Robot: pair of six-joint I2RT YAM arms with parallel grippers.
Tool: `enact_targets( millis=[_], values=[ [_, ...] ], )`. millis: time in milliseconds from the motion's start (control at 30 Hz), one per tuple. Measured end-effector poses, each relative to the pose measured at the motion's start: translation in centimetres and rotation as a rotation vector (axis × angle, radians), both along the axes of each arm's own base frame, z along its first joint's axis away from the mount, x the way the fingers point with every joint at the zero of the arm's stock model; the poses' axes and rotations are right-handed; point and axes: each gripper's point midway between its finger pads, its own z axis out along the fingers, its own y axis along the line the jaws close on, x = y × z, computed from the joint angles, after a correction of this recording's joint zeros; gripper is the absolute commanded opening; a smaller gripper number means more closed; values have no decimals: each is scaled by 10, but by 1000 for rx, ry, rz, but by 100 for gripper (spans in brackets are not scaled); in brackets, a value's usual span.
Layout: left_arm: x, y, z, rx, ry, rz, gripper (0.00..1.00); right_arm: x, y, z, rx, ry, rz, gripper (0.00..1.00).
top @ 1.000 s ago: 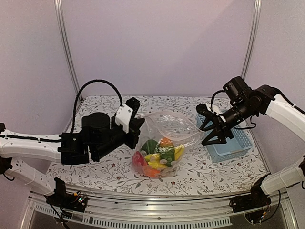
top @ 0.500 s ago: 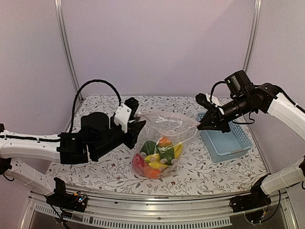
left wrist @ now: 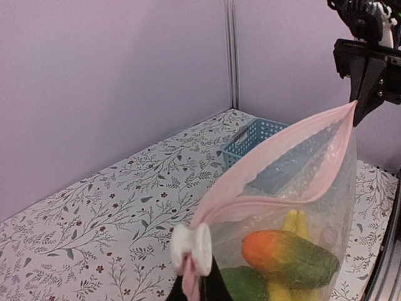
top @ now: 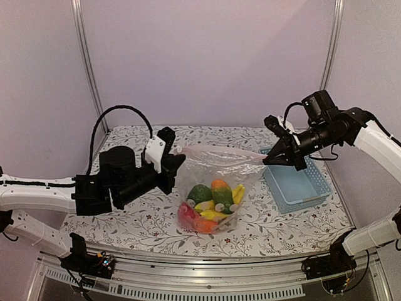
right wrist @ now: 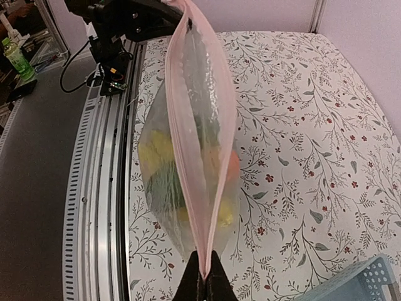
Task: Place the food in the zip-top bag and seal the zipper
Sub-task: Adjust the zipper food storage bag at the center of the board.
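The zip-top bag [top: 216, 179] hangs stretched between both grippers, its bottom resting on the table. The food [top: 210, 204] lies heaped inside: green pepper, banana, red fruit and an orange-green piece [left wrist: 288, 251]. My left gripper [top: 175, 153] is shut on the left end of the pink zipper [left wrist: 282, 147], just below a white slider [left wrist: 192, 248]. My right gripper [top: 267, 160] is shut on the zipper's right end [right wrist: 203, 266]. The two pink strips [right wrist: 194, 125] run taut side by side with a narrow gap between them.
A light blue slatted basket [top: 299, 183] stands on the flowered table under and behind the right gripper, also in the left wrist view [left wrist: 257, 135]. The table's near metal rail [right wrist: 100, 188] runs beside the bag.
The right gripper has moved in, shut on the bag's right corner and lifted. The left gripper stayed shut and barely moved. The mouth, slack before, is now pulled into a taut line.
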Motion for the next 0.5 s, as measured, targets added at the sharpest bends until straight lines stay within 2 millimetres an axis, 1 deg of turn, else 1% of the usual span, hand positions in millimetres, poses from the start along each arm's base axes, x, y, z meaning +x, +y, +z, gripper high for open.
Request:
enact_targets(
  millis=[67,167,300,333,367,433,467,500],
  values=[
    [-5,4,1,-24,-2,-18,0,8,-7,6,34,6,-24,0],
    [-15,1,9,-82,-14,-81,0,17,-15,18,107,15,-38,0],
    [-25,-1,24,-152,-43,-143,0,13,-15,29,184,51,-6,1],
    [-26,-1,26,-161,-48,-150,0,13,-14,30,195,63,0,4],
    [-27,-2,27,-167,-52,-156,0,13,-14,30,201,75,3,10],
    [-26,-1,28,-165,-57,-154,0,16,-14,26,205,103,-2,30],
    [-25,-1,28,-164,-58,-151,0,19,-16,23,200,121,-16,36],
    [-24,0,27,-162,-58,-146,0,23,-17,20,193,132,-28,39]
  ],
)
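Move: The zipper food storage bag hangs from both my hands, its food some 20 cm below them: from my left hand about 9 cm to the right and 3 cm back, from my right hand about 20 cm to the left and 2 cm back. Its pink zip strip spans the hands, the middle some 14 cm right of the left one and level with it. The blue basket stands about 18 cm right, 12 cm ahead and 24 cm below my right hand. With both corners of the zip strip still pinched, I lift the bag by nearly 3 cm and draw its mouth out: my left hand eases back about 2.5 cm, rolling and turning clockwise some 10 degrees, while my right goes forward and right, its fingertips tilting up. At the end my right hand sinks about 1 cm and its fingers start to open around the corner; the left keeps its grip. ##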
